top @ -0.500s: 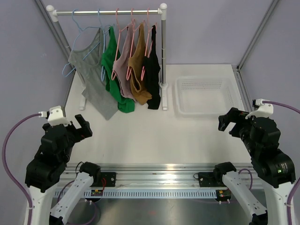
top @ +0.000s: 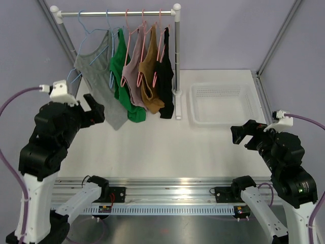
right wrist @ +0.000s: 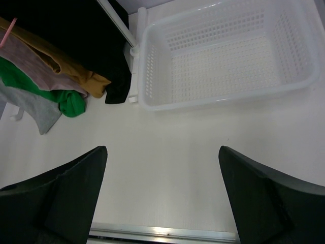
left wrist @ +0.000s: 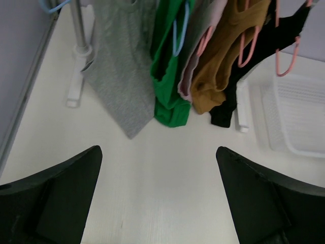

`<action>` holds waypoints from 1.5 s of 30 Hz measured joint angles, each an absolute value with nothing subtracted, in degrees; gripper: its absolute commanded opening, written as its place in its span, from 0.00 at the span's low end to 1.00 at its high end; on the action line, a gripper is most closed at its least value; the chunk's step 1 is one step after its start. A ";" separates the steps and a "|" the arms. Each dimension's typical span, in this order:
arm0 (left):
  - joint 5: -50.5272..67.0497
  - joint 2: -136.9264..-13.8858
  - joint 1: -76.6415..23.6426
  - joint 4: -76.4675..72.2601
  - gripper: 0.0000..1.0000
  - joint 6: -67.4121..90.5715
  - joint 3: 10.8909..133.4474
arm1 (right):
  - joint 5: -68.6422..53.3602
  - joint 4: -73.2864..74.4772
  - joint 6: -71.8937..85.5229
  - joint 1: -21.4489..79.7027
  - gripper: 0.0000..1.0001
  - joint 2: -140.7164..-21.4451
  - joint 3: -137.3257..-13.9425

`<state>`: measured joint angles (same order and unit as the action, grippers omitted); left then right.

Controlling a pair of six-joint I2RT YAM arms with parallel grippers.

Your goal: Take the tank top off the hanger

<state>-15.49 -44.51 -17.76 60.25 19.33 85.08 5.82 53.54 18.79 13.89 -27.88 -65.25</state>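
Several tank tops hang on hangers from a white rail (top: 117, 12) at the back left: grey (top: 96, 76), green (top: 121, 81), mauve (top: 133, 76), brown (top: 149, 76) and black (top: 165, 76). The left wrist view shows their lower parts: grey (left wrist: 122, 71), green (left wrist: 167, 86), brown (left wrist: 218, 71), black (left wrist: 254, 56). My left gripper (top: 94, 109) is open and empty, raised just left of the grey top's hem. My right gripper (top: 242, 134) is open and empty, above the table in front of the basket.
A white plastic basket (top: 195, 109) stands right of the rack; it also shows in the right wrist view (right wrist: 152, 76). The rack's right post (top: 176, 66) and feet (left wrist: 76, 86) rest on the white table. An aluminium rail (top: 167, 195) runs along the near edge.
My left arm has risen and moved back toward the grey tank top. My right gripper has moved slightly left. The clothes have not moved.
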 measured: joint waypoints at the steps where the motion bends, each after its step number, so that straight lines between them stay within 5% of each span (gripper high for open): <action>1: -13.89 -47.29 -17.76 59.13 0.99 19.35 86.80 | 5.21 53.34 19.07 13.89 1.00 -27.88 -64.95; 15: -2.31 -76.36 -26.48 43.81 0.98 17.52 103.90 | -2.61 51.68 21.54 13.93 0.99 -27.49 -62.65; 25: -4.99 -94.02 -28.75 32.95 0.84 13.32 110.17 | -5.67 51.72 22.52 13.93 0.99 -25.21 -62.04; 31: -7.20 -104.51 -28.86 31.79 0.71 10.24 119.63 | -6.94 52.03 22.57 13.96 0.99 -24.69 -61.32; 35: -8.86 -109.27 -28.86 31.18 0.55 8.12 124.53 | -7.25 52.18 22.52 13.96 0.99 -24.25 -61.14; 39: -9.93 -114.19 -28.86 31.09 0.28 5.82 130.91 | -7.35 52.18 22.50 13.96 0.99 -24.23 -60.86; 45: -10.66 -117.51 -28.86 31.07 0.14 4.64 134.52 | -8.54 52.47 22.31 13.96 0.98 -24.23 -60.12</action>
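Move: The pink hanger with the black tank top, rightmost on the rail, is about 35 cm ahead of the left hand and 23 cm to its right, roughly level with it. The brown tank top hangs some 5 cm left of that hanger, its middle 12 cm lower; the rack's right post stands about 6 cm to the hanger's right and 3 cm farther out. From the right hand, the hanger is some 35 cm ahead, 30 cm left and 5 cm higher. The black tank top's pink hanger is what the left hand reaches for: it sweeps forward about 33 cm and right 23 cm, arching up slightly and back down while turning some 20 degrees clockwise, then going mostly forward. From wide open, the fingers close most of the way around the hanger's near side. The right hand drifts about 4 cm left, a little back and down, open and touching nothing. ##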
